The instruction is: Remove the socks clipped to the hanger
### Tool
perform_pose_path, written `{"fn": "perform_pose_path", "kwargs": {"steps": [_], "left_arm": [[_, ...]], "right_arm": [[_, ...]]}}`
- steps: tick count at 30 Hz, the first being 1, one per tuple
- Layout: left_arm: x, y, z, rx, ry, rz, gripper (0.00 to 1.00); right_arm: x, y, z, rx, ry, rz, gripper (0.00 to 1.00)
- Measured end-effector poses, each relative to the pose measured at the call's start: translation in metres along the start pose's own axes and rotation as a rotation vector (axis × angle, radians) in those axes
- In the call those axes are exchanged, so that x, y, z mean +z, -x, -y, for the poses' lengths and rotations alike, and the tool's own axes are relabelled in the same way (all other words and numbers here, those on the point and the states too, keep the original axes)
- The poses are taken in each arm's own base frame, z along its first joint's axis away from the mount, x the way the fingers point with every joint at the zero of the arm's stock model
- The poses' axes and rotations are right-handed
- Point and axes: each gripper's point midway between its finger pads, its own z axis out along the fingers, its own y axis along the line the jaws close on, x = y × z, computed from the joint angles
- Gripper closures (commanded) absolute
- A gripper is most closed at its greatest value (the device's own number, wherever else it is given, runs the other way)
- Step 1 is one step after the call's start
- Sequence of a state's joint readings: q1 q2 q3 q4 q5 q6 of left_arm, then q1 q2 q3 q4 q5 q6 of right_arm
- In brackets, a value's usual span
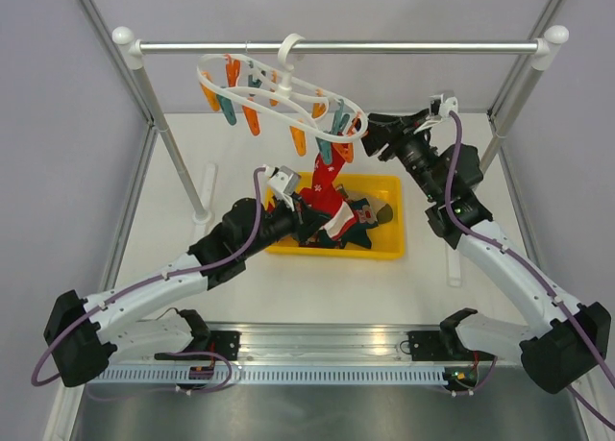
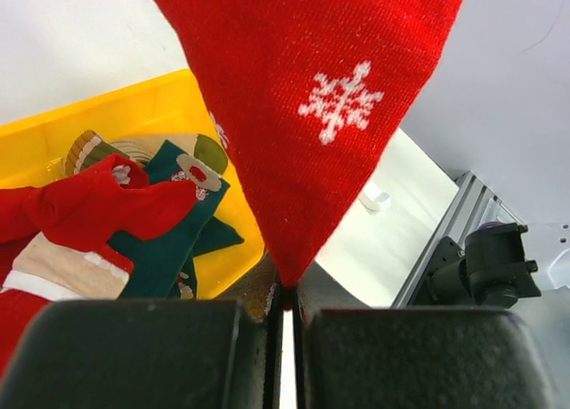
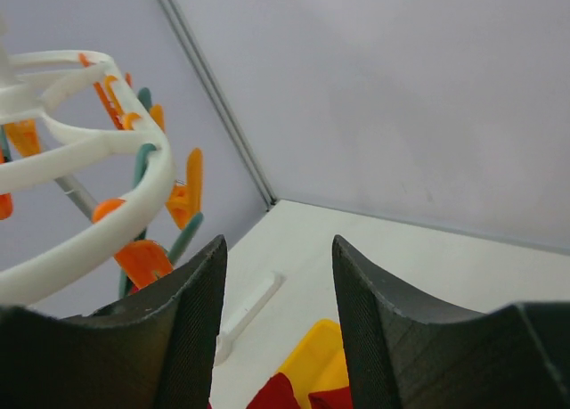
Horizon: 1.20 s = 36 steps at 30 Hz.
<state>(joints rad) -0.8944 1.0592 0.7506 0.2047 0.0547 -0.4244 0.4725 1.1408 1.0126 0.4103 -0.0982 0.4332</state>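
Observation:
The white oval hanger (image 1: 279, 100) hangs by its hook from the rail, tilted, with orange and teal pegs dangling from it. A red sock with a white snowflake (image 2: 329, 115) runs down from a peg at the hanger's right end (image 1: 322, 186). My left gripper (image 2: 287, 289) is shut on its lower tip, just above the yellow bin (image 1: 389, 249). My right gripper (image 3: 278, 249) is open with nothing between its fingers. It sits beside the hanger's right rim (image 3: 89, 151), next to the pegs (image 1: 368, 136).
The yellow bin (image 2: 134, 106) holds several loose socks in red, dark teal and beige. A metal rail (image 1: 384, 47) with white end knobs spans the back on slanted posts. Pale walls close in on both sides. An aluminium rail runs along the near table edge.

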Motion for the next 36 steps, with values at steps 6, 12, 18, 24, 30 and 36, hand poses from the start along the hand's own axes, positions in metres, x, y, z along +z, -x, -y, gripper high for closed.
{"fn": "perform_pose_path", "kwargs": {"steps": [6, 12, 18, 24, 30, 36], "left_arm": [[-0.002, -0.007, -0.003, -0.002, 0.014, -0.028, 0.98], [-0.001, -0.012, -0.006, -0.002, 0.023, -0.047, 0.98], [0.004, -0.02, -0.01, -0.004, 0.033, -0.071, 0.98], [0.01, -0.022, -0.011, -0.004, 0.042, -0.082, 0.98], [0.021, -0.018, -0.017, -0.003, 0.079, -0.076, 0.98], [0.031, -0.021, -0.028, -0.001, 0.134, -0.082, 0.98]], "right_arm": [[-0.002, 0.016, -0.025, 0.029, 0.139, 0.051, 0.44], [-0.006, 0.023, -0.046, 0.065, 0.246, 0.061, 0.44], [-0.004, 0.014, -0.051, 0.087, 0.288, 0.027, 0.44], [-0.004, 0.006, -0.051, 0.097, 0.297, 0.001, 0.43], [-0.014, -0.006, -0.051, 0.101, 0.305, -0.026, 0.42], [-0.016, -0.012, -0.048, 0.105, 0.298, -0.043, 0.41]]}}
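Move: The teal clip holding the red sock is about 7 cm to the right hand's left and 3 cm ahead, at about its height. The nearest orange clip is some 6 cm left and 1 cm back; the hanger's right rim passes about 3 cm left, slightly above. From the left hand, already pinching the sock's lower end, that teal clip is about 13 cm ahead, 3 cm right and 17 cm up; the yellow bin's middle is some 8 cm ahead, 4 cm right and 20 cm below. Back and left, about 5 cm in all, goes the open right hand beside the hanger's right end, rising 3 to 4 cm first and then sinking to its starting height, while it turns nearly 20 degrees counter-clockwise until the teal clip shows ahead between its fingers. The left hand keeps its pinch on the red sock, sinking at first, then also pushing forward, some 3 cm each way. ##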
